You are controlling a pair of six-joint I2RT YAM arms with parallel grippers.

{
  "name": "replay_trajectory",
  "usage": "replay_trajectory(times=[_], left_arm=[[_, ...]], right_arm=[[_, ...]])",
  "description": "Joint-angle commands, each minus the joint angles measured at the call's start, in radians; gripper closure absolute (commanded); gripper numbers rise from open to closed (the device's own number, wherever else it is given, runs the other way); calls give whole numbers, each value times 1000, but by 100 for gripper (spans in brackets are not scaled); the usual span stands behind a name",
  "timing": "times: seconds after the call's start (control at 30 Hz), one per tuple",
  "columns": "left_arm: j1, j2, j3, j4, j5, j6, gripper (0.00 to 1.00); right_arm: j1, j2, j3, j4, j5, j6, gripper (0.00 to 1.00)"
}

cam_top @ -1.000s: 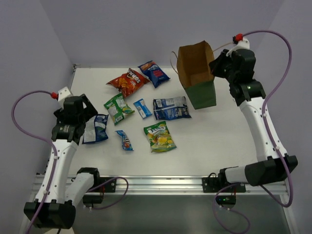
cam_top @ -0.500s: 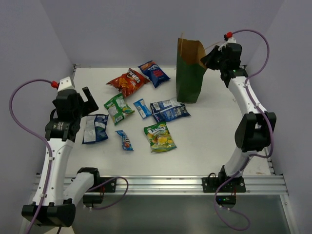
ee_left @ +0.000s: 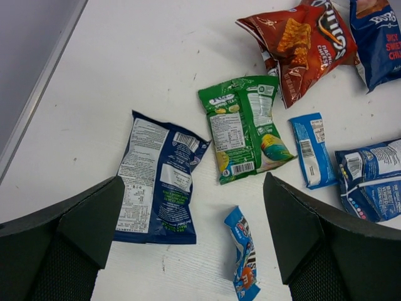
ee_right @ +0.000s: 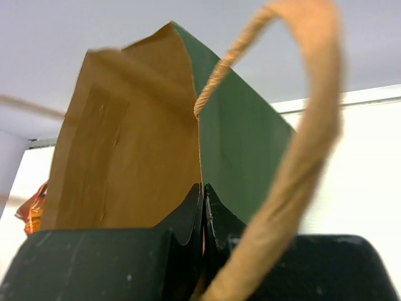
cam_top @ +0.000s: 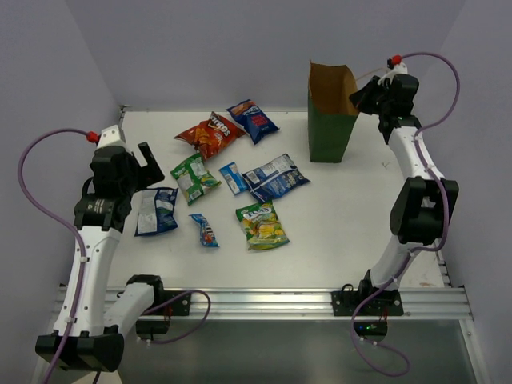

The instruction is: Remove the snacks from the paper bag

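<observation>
The dark green paper bag [cam_top: 330, 128] stands upright at the back right, its brown inside [ee_right: 125, 150] showing. My right gripper [cam_top: 362, 94] is shut on the bag's top rim, the paper wall pinched between its fingertips [ee_right: 203, 191]. A tan loop handle [ee_right: 313, 125] hangs beside it. Several snacks lie flat on the table: red-orange [cam_top: 210, 134], blue [cam_top: 252, 120], green [cam_top: 194, 178], a blue-white bar [cam_top: 234, 177], a blue packet [cam_top: 278, 178], yellow-green [cam_top: 262, 224] and a small blue candy pack [ee_left: 243, 254]. My left gripper [ee_left: 194, 182] hovers open above a dark blue packet [ee_left: 156, 182], holding nothing.
White tabletop [cam_top: 352, 224] with purple walls behind and on both sides. A metal rail [cam_top: 264, 302] runs along the near edge. The right arm [cam_top: 420, 200] reaches up the right side to the bag.
The right gripper has shifted the bag slightly right. The blue packet near it turned a little. The left gripper rose slightly.
</observation>
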Motion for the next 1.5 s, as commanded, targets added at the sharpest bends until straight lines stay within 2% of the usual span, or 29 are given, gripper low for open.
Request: replay_trajectory(times=[0.0, 0.1, 0.17, 0.23, 0.3, 0.33, 0.4, 0.53, 0.57, 0.73, 0.83, 0.87, 0.97, 1.0, 1.1, 1.17, 1.3, 1.47], left_arm=[[4, 1, 9, 44, 28, 22, 0], [4, 5, 5, 49, 32, 21, 0], [4, 10, 8, 53, 40, 21, 0], [4, 13, 17, 49, 43, 22, 0], [4, 21, 41, 41, 40, 25, 0], [4, 22, 49, 36, 40, 28, 0], [4, 24, 69, 30, 37, 31, 0], [4, 27, 85, 33, 49, 31, 0], [4, 30, 86, 35, 58, 30, 0], [4, 53, 127, 27, 74, 34, 0], [4, 85, 221, -7, 83, 53, 0], [4, 102, 250, -16, 83, 61, 0], [4, 126, 369, -47, 61, 85, 0], [4, 131, 397, -51, 57, 90, 0], [2, 166, 532, -79, 61, 108, 0], [-10, 191, 606, -106, 45, 119, 0], [-65, 205, 784, -137, -3, 139, 0], [-124, 186, 882, -143, -35, 179, 0]], right_arm=[[-17, -15, 29, 33, 14, -23, 100], [-17, -12, 24, -7, 5, -20, 100], [-15, -3, 39, -44, 4, -23, 96], [-17, 2, 56, -78, 20, -34, 84], [-17, -13, 79, -130, 45, -52, 68], [-15, -21, 87, -150, 77, -58, 53], [-17, -42, 113, -217, 103, -81, 36], [-17, -104, 141, -306, 169, -115, 14], [-17, -113, 153, -338, 180, -121, 1], [-17, -177, 168, -486, 241, -78, 1], [-17, -295, 103, -561, 241, -46, 1], [-17, -385, 54, -578, 235, -40, 1], [-15, -544, -43, -578, 212, -47, 1], [-17, -646, -57, -578, 218, -73, 1], [-17, -841, -99, -572, 290, -109, 1], [-14, -904, -74, -572, 323, -130, 1], [75, -987, 10, -570, 413, -231, 1], [153, -1148, -14, -410, 468, -320, 1]])
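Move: The right hand still pinches the near part of the paper bag's right rim. The bag's middle is about 6 cm left, 2 cm ahead and some 13 cm below that hand. On the table, about 26 cm lower than the hand, the dark blue packet lies some 23 cm left and 15 cm back, the upper blue packet about 32 cm left and 13 cm ahead. From the left hand the paper bag is roughly 28 cm ahead, 56 cm right, 13 cm lower. The right fingers let go of the paper bag's rim, opening fully as the hand eases about 3 cm right. The hand then pulls back nearly 40 cm and climbs some 30 cm, away from the bag, its fingers tipping up and turning a little clockwise. The left hand, empty and open, rises about 25 cm above the snacks and tips up some 30 degrees. ##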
